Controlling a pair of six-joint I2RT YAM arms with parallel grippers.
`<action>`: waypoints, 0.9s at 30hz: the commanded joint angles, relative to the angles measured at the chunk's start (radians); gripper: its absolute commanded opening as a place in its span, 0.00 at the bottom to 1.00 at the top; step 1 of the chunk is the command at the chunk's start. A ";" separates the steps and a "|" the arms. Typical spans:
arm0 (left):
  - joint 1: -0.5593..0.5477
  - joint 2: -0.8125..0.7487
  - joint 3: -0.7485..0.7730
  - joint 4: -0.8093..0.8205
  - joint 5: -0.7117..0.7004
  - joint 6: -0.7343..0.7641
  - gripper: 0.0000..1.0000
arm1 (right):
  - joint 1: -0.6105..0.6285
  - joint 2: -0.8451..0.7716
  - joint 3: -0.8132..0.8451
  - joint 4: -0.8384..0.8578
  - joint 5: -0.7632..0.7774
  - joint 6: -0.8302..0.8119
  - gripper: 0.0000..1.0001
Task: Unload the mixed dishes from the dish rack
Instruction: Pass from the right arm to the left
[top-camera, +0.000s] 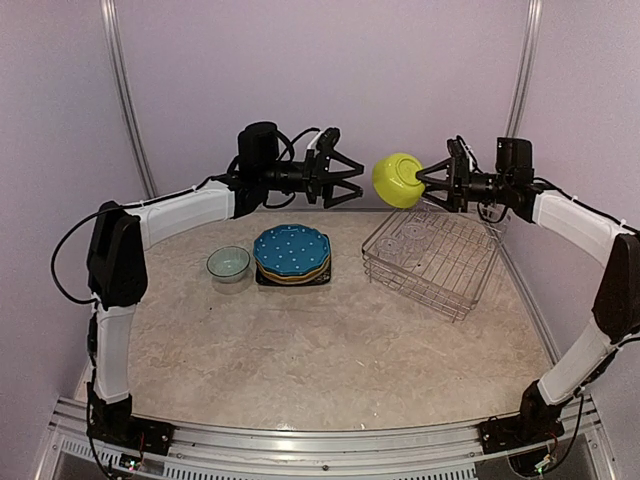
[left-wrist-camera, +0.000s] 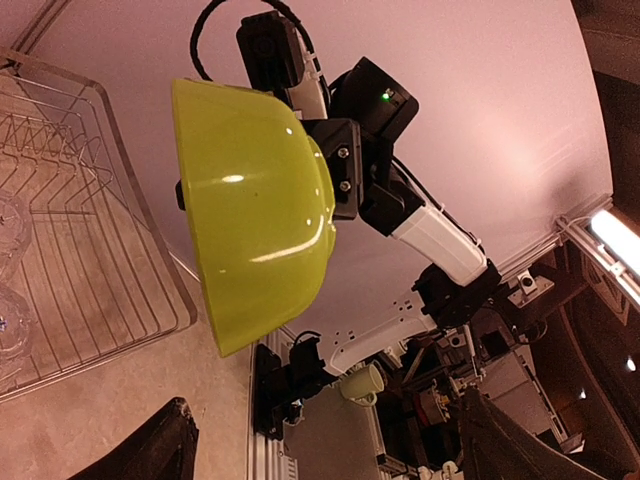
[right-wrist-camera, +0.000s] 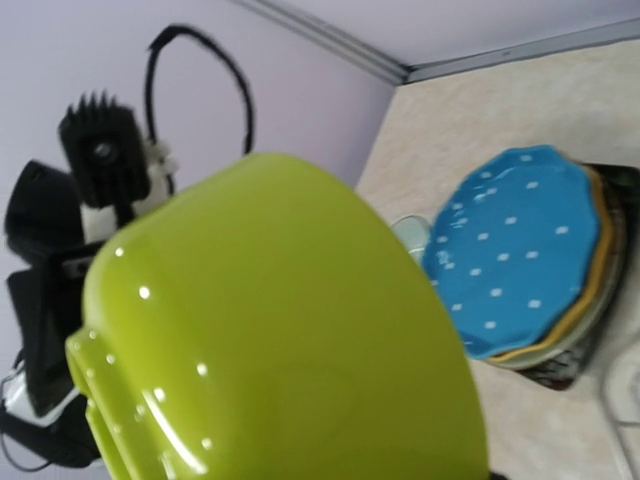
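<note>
My right gripper (top-camera: 423, 181) is shut on the base of the lime-green bowl (top-camera: 396, 180), holding it on its side in the air above the far left corner of the dish rack (top-camera: 455, 270). My left gripper (top-camera: 350, 181) is open, level with the bowl just to its left, not touching it. In the left wrist view the bowl (left-wrist-camera: 250, 210) hangs ahead of my open fingers (left-wrist-camera: 165, 450). It fills the right wrist view (right-wrist-camera: 280, 330) and hides my right fingers. Two clear glasses (top-camera: 412, 231) lie in the rack.
The blue white-dotted plate (top-camera: 291, 249) tops a stack on a black square plate (top-camera: 323, 277) at mid-table. A pale grey-green bowl (top-camera: 229, 263) stands to its left. Walls rise behind and beside the table.
</note>
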 joint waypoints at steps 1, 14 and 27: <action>0.004 0.018 0.015 0.071 0.019 -0.031 0.85 | 0.053 0.005 -0.010 0.130 -0.024 0.063 0.45; 0.010 0.005 -0.006 0.257 0.046 -0.162 0.54 | 0.122 0.022 -0.037 0.245 -0.039 0.127 0.43; 0.010 0.009 -0.011 0.396 0.053 -0.261 0.04 | 0.149 0.043 -0.086 0.472 -0.091 0.258 0.47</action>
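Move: From the left hand, the lime bowl's middle lies about 8 cm to the right, some 4 cm ahead and at nearly the same height; its near rim is closer still. The right hand already holds that bowl, its middle about 6 cm left and 3 cm ahead. The blue-topped plate stack sits some 18 cm ahead and 16 cm left of the left hand, 31 cm below; the dish rack is about 15 cm ahead and 8 cm right of the right hand, 28 cm below. Leftward, then easing back and up, the right hand keeps its hold and carries the lime bowl about 6 cm towards the left hand, turning counter-clockwise some 10 degrees with its fingers tipping up. The left hand meanwhile rises about 4 cm almost in place, tips its fingers slightly up and closes them from wide open to nearly shut, pinching the bowl's near rim. ##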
